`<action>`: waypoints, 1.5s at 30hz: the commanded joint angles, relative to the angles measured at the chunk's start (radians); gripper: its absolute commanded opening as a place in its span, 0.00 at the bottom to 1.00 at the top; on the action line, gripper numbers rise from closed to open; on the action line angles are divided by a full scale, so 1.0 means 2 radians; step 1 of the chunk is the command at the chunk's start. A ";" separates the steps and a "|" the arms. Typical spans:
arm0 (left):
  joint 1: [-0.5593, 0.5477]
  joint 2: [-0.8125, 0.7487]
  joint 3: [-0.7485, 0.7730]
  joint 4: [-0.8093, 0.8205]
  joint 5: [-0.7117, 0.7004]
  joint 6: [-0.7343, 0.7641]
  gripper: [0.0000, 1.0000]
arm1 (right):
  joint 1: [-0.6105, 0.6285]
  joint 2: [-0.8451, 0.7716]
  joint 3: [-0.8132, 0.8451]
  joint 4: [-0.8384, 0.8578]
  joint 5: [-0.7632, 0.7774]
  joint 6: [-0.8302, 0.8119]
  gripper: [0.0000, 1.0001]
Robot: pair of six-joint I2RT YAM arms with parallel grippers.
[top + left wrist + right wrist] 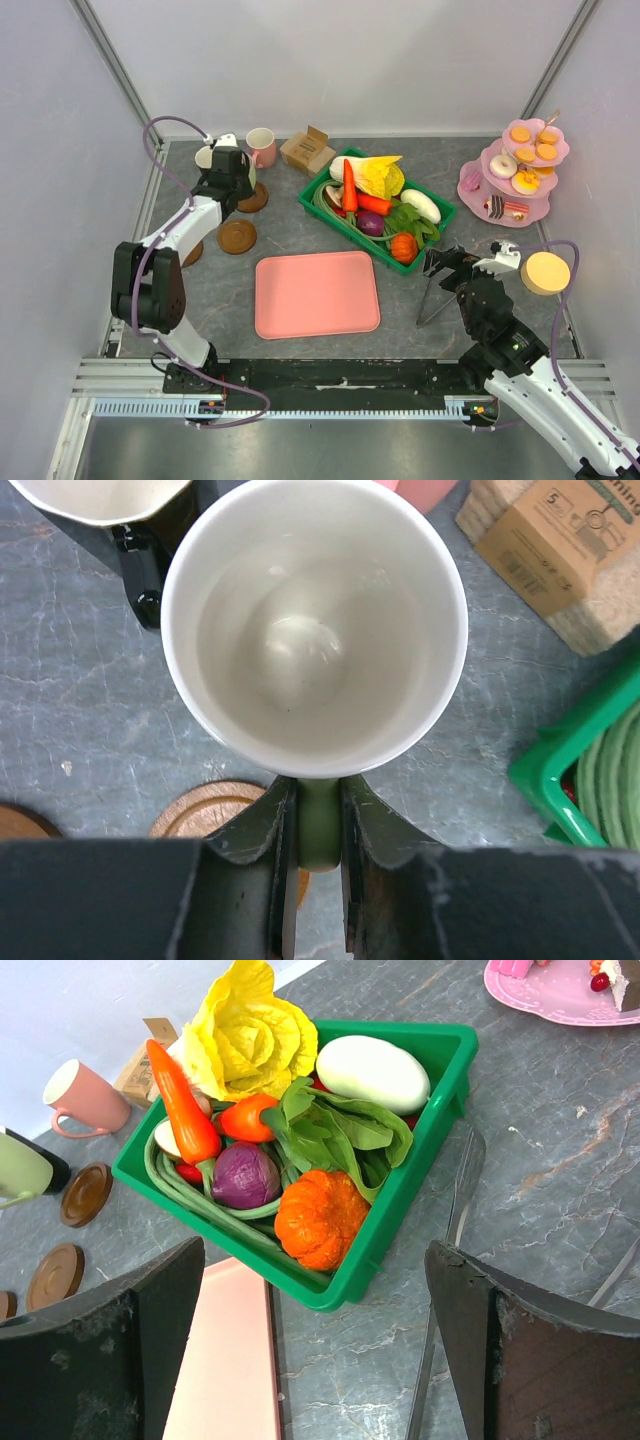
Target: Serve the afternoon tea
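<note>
My left gripper [320,830] is shut on the handle of the pale-green mug [313,630], which stands upright with its white inside showing. In the top view that gripper [228,168] is at the back left, beside the pink mug [261,146]. The black mug [150,540] is close behind the green one. Brown coasters [237,236] [252,197] lie nearby, one coaster [200,810] just under my fingers. Donuts, biscuits and cake slices fill the pink tiered stand [520,170] at the back right. My right gripper [445,262] [315,1340] is open and holds nothing, near the basket's corner.
A green basket [445,212] of toy vegetables is at centre back. A pink tray [316,293] lies in front of it. A cardboard box [307,150] stands by the pink mug. Metal tongs [432,300] rest on the table next to my right gripper.
</note>
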 commanded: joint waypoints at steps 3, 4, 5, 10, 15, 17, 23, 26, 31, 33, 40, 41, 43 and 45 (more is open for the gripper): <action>0.013 0.029 0.036 0.067 0.020 0.049 0.02 | -0.001 -0.003 -0.001 0.001 0.013 0.005 0.98; 0.018 0.032 0.038 0.068 0.027 0.046 0.02 | -0.001 -0.003 -0.001 0.003 0.013 0.006 0.98; 0.022 0.038 0.042 0.067 0.035 0.041 0.02 | -0.001 -0.003 -0.001 0.003 0.013 0.005 0.98; 0.033 0.065 0.057 0.063 0.047 0.038 0.02 | -0.001 0.006 -0.001 0.004 0.010 0.007 0.98; 0.032 0.082 0.065 0.066 0.047 0.046 0.02 | -0.001 0.010 0.000 0.006 0.010 0.007 0.98; 0.033 0.089 0.068 0.063 0.051 0.046 0.02 | -0.002 0.011 -0.001 0.007 0.010 0.007 0.98; 0.033 0.100 0.072 0.054 0.054 0.040 0.02 | -0.001 0.012 0.000 0.007 0.010 0.007 0.98; 0.033 0.098 0.068 0.053 0.050 0.040 0.05 | -0.001 0.012 -0.001 0.007 0.010 0.007 0.98; 0.033 0.095 0.064 0.048 0.047 0.044 0.28 | -0.001 0.012 -0.001 0.007 0.010 0.007 0.98; 0.033 0.090 0.058 0.050 0.047 0.040 0.43 | -0.001 0.012 0.000 0.007 0.010 0.004 0.98; 0.033 0.072 0.048 0.050 0.061 0.042 0.69 | -0.001 0.011 -0.001 0.006 0.012 0.004 0.98; 0.033 0.068 0.048 0.050 0.063 0.042 0.70 | -0.001 0.010 -0.001 0.007 0.013 0.004 0.98; 0.033 0.059 0.048 0.049 0.067 0.042 0.74 | -0.001 0.011 -0.002 0.006 0.011 0.004 0.98; 0.033 0.045 0.046 0.049 0.073 0.042 0.80 | -0.001 0.011 -0.001 0.007 0.012 0.004 0.98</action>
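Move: The left hand holds the green mug by its handle, above and short of the far brown coaster, which lies about 9 cm ahead, 1 cm left and 11 cm below. The near coaster is roughly 3 cm back and 4 cm left. The black mug stands some 14 cm ahead and 11 cm left, the pink mug about 19 cm ahead and 2 cm right. From the right hand, the far coaster is about 30 cm ahead, 52 cm left and 15 cm below. The left hand sets the green mug down on the far coaster, sinking about 6 cm while easing some 3 cm forward, fingertips tipping slightly down. It holds still briefly, then the fingers open wide to let go of the handle, and the hand lifts about 2 cm off it, tipping part of the way back. ##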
